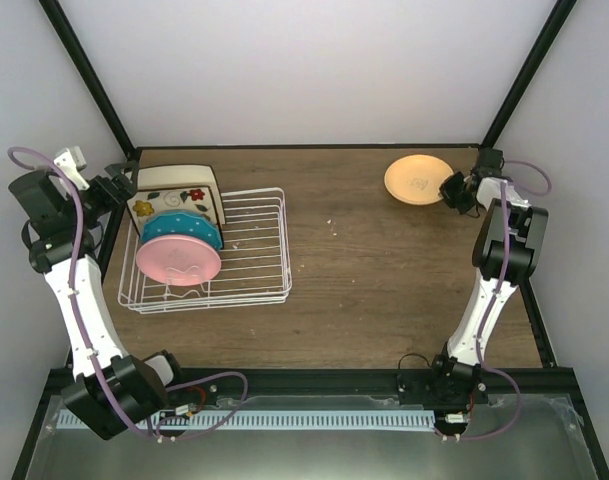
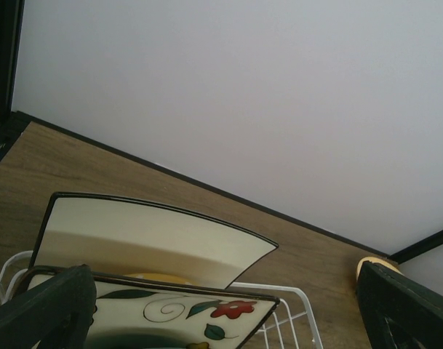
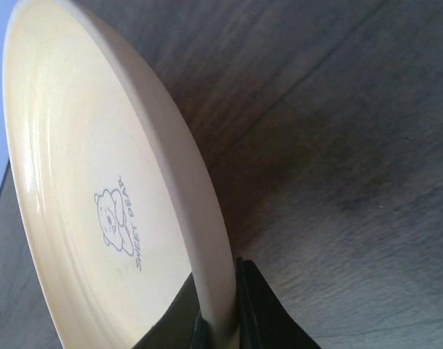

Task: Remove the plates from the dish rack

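The white wire dish rack (image 1: 254, 255) stands at the left of the table. It holds a pink plate (image 1: 179, 262) at the front, a teal plate (image 1: 187, 228), a flowered square cream plate (image 1: 174, 202) and a plain square cream plate (image 1: 174, 174) behind. My left gripper (image 1: 122, 190) is open at the rack's back left. In the left wrist view it (image 2: 225, 273) spans the plain plate (image 2: 148, 236) and the flowered plate (image 2: 170, 309); a yellow-orange sliver (image 2: 152, 277) shows between them. My right gripper (image 1: 452, 190) is shut on the rim of the pale-orange plate (image 1: 416, 178), held tilted (image 3: 83, 182) over the far right of the table.
Black frame posts (image 1: 514, 90) rise at the back corners, one right beside the right gripper. White walls close in on the back and sides. The wooden table (image 1: 384, 270) stretches between the rack and the pale-orange plate.
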Controlling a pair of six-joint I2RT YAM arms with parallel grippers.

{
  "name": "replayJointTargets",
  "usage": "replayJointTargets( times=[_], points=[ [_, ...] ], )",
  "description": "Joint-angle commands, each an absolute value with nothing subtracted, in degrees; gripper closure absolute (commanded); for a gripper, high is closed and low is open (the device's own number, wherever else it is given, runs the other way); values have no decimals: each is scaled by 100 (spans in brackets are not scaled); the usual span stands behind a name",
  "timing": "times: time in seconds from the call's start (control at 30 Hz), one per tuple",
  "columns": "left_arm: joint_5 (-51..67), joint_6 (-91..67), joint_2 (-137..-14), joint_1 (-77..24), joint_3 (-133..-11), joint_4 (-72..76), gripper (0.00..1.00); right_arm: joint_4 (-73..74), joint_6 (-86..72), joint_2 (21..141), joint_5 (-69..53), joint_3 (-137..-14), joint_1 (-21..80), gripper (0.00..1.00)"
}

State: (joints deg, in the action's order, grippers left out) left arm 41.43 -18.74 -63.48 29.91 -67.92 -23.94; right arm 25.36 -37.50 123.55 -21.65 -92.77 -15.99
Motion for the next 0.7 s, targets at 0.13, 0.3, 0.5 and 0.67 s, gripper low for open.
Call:
replayJointTargets(
  times=[0.13,0.3,0.5,0.67],
  points=[
    [4182,-1945,-6339,2992,-6696,-2311,0,2750,-3802,12474,-2024,-8987,-1655,76],
    [4177,-1939,-6420,2989,-6731,-2247,0,2895,-3761,12265,-1864,-8863,-1670,33],
    [4109,-1835,-6411,2985,-6721,-2252,0,2841,-3310,11133,-1630,-8631,-1644,24],
    [4109,-1771,-6460,2966,-6760,-2251,0,2203,-1935,9975,-1118,-8773,-564,23]
  ],
)
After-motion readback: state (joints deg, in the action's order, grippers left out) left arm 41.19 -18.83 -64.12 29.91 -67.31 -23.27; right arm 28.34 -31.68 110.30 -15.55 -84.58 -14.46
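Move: The right hand still pinches the yellow plate by its right rim; the plate's middle is about 8 cm to the left and 3 cm ahead, roughly 2 cm lower. Its set-down spot on the bare table is about 8 cm left, 1 cm ahead and 5 cm down. The table's back edge is some 13 cm straight ahead, its right edge about 12 cm right, level with the hand. From the left hand the spot lies roughly 73 cm right, 20 cm ahead and 35 cm below. Down and a little back, about 3 cm down and 2 cm back, the right hand lowers the pinched plate to the table, then opens its fingers wide and lets go of the rim. It eases back another 2 cm and climbs fast, some 8 cm up from its lowest point, off to the plate's right side. ##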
